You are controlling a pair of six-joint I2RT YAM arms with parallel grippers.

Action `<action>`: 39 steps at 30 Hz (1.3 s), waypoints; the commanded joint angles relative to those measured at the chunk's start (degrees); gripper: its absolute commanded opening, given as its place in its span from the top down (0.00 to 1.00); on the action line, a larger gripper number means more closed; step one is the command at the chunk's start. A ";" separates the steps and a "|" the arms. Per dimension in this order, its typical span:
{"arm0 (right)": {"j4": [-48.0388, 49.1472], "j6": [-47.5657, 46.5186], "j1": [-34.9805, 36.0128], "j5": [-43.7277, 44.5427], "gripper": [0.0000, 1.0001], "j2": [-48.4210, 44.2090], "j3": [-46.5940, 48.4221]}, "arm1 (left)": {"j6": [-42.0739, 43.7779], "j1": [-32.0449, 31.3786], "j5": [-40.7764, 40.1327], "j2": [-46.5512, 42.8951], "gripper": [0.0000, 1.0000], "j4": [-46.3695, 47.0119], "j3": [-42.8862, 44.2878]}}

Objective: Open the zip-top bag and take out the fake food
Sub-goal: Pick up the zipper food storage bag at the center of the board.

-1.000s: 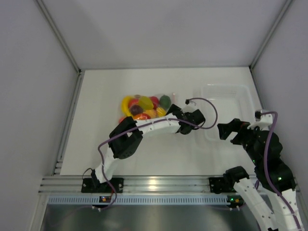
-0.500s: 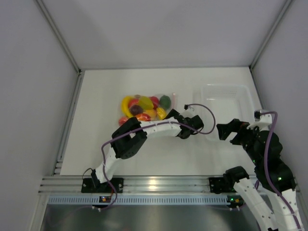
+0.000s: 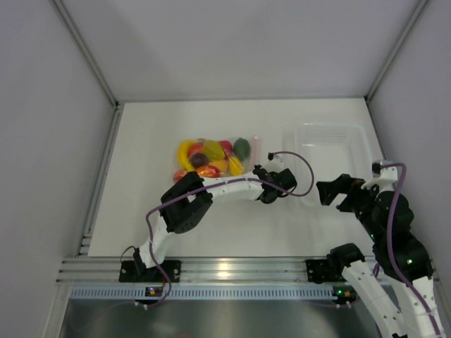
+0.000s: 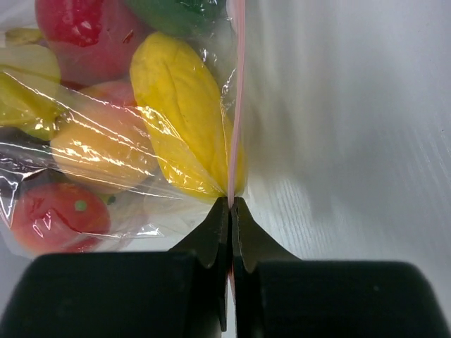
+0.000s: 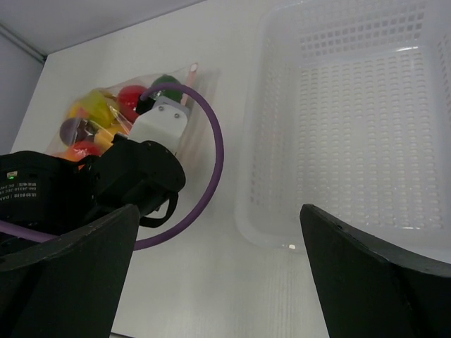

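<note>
The zip-top bag (image 3: 211, 158) lies flat on the white table, full of fake food (image 3: 209, 150): yellow, red, orange, green and dark purple pieces. Its pink zip strip (image 4: 237, 105) runs along the bag's right edge. My left gripper (image 4: 230, 204) is shut on the near end of that strip, just below a yellow piece (image 4: 183, 105) and a red one (image 4: 77, 28). In the top view the left gripper (image 3: 255, 172) sits at the bag's near right corner. My right gripper (image 5: 218, 211) hangs open above the table with nothing between its fingers, right of the left wrist.
A clear perforated plastic tray (image 3: 356, 131) stands at the back right, with its near rim (image 5: 246, 218) just ahead of my right gripper. The left arm's purple cable (image 3: 304, 166) loops between the bag and the tray. Walls close in the table on three sides.
My left gripper has gone from open to shut on the bag's zip strip, and its wrist has shifted slightly left. The right arm has held still.
</note>
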 commanded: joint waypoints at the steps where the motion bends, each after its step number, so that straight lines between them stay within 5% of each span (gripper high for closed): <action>1: 2.43 0.40 -0.78 -0.34 0.01 -0.62 0.35 | -0.60 0.12 -0.15 -5.08 1.00 -0.29 0.02; 21: 11.39 -2.14 -0.78 -1.39 0.01 3.52 -3.16 | 14.51 8.47 19.10 -28.71 1.00 -0.20 1.17; 32: 29.12 -5.74 -0.87 -21.24 0.01 3.95 -9.57 | 22.07 8.64 22.44 -43.05 1.00 -0.38 2.75; 39: 36.44 -6.98 -0.78 -39.51 0.01 3.43 -11.16 | 22.69 10.14 44.57 -48.24 1.00 -0.46 2.57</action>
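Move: Between the left fingers, already pinched, is the bag's pink zip edge; the bag's middle lies about 11 cm to their left, 3 cm farther out, roughly level in height. The yellow food is 4 cm left and 2 cm ahead, the green avocado 4 cm left and 8 cm ahead, and the clear tray some 23 cm right and 3 cm ahead. From the right hand, the bag is about 30 cm left, 15 cm ahead and 22 cm down. Keeping its pinch on the zip edge, the left hand lifts the bag nearly straight up by about 28 cm, slowly at first, with a lesser shift left, while its left side rolls down and it turns clockwise. Late on, the open right hand swings some 9 cm left towards the bag, turning about 30 degrees counter-clockwise and tipping its fingers up. ##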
